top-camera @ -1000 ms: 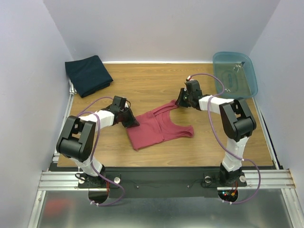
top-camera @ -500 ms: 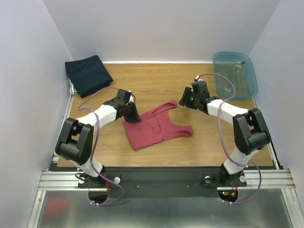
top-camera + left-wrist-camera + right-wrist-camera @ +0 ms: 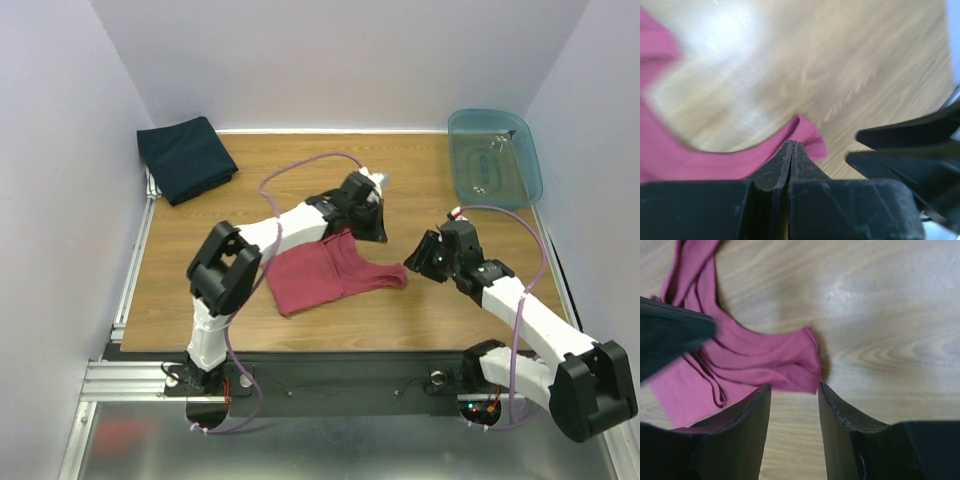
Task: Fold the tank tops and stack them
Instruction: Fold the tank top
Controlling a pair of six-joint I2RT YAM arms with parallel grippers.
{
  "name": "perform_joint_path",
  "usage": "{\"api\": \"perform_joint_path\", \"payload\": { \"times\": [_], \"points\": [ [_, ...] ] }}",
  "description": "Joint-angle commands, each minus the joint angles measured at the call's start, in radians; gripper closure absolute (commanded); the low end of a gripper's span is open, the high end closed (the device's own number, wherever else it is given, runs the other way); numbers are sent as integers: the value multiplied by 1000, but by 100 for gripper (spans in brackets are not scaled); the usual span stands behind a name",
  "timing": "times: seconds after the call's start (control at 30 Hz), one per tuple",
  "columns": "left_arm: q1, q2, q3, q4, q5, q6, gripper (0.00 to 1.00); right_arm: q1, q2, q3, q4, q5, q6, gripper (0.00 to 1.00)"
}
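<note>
The maroon tank top [image 3: 320, 275] lies partly folded on the wooden table [image 3: 300, 170], straps toward the far right. My left gripper [image 3: 372, 230] is shut, its tips in the air above the table; whether cloth is pinched between them does not show. My right gripper [image 3: 416, 262] is open, low over the table, with the top's right corner [image 3: 800, 357] just ahead of its jaws. The navy tank top [image 3: 186, 158] lies as a folded square at the far left corner.
A translucent blue plastic tub [image 3: 494, 158] stands at the far right corner. The left arm reaches across the middle of the table. White walls close in the back and both sides.
My left gripper has swung from the top's left edge across toward the far strap on the right. My right gripper let go of that strap and moved nearer, to the top's right corner.
</note>
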Motion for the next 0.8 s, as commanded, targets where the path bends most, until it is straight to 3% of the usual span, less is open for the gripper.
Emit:
{"api": "perform_joint_path", "payload": {
  "times": [0.0, 0.77],
  "points": [
    [-38, 63, 62, 10, 95, 35, 94, -4, -39, -14, -71, -37, 44, 52],
    [-70, 231, 99, 41, 182, 50, 98, 66, 68, -89, 61, -14, 67, 56]
  ]
}}
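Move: The tank top's near strap end lies about 5 cm back from the left hand, 5 cm to its right and some 11 cm below. At that height, the far strap is about 4 cm ahead and 7 cm left of the left hand, and the folded body about 5 cm back and 17 cm left. From the right hand, the near strap end is roughly level, 4 cm left and 6 cm down. Closed left hand sinks about 8 cm, back-right towards the near strap end; open right lowers and backs 4 cm. ##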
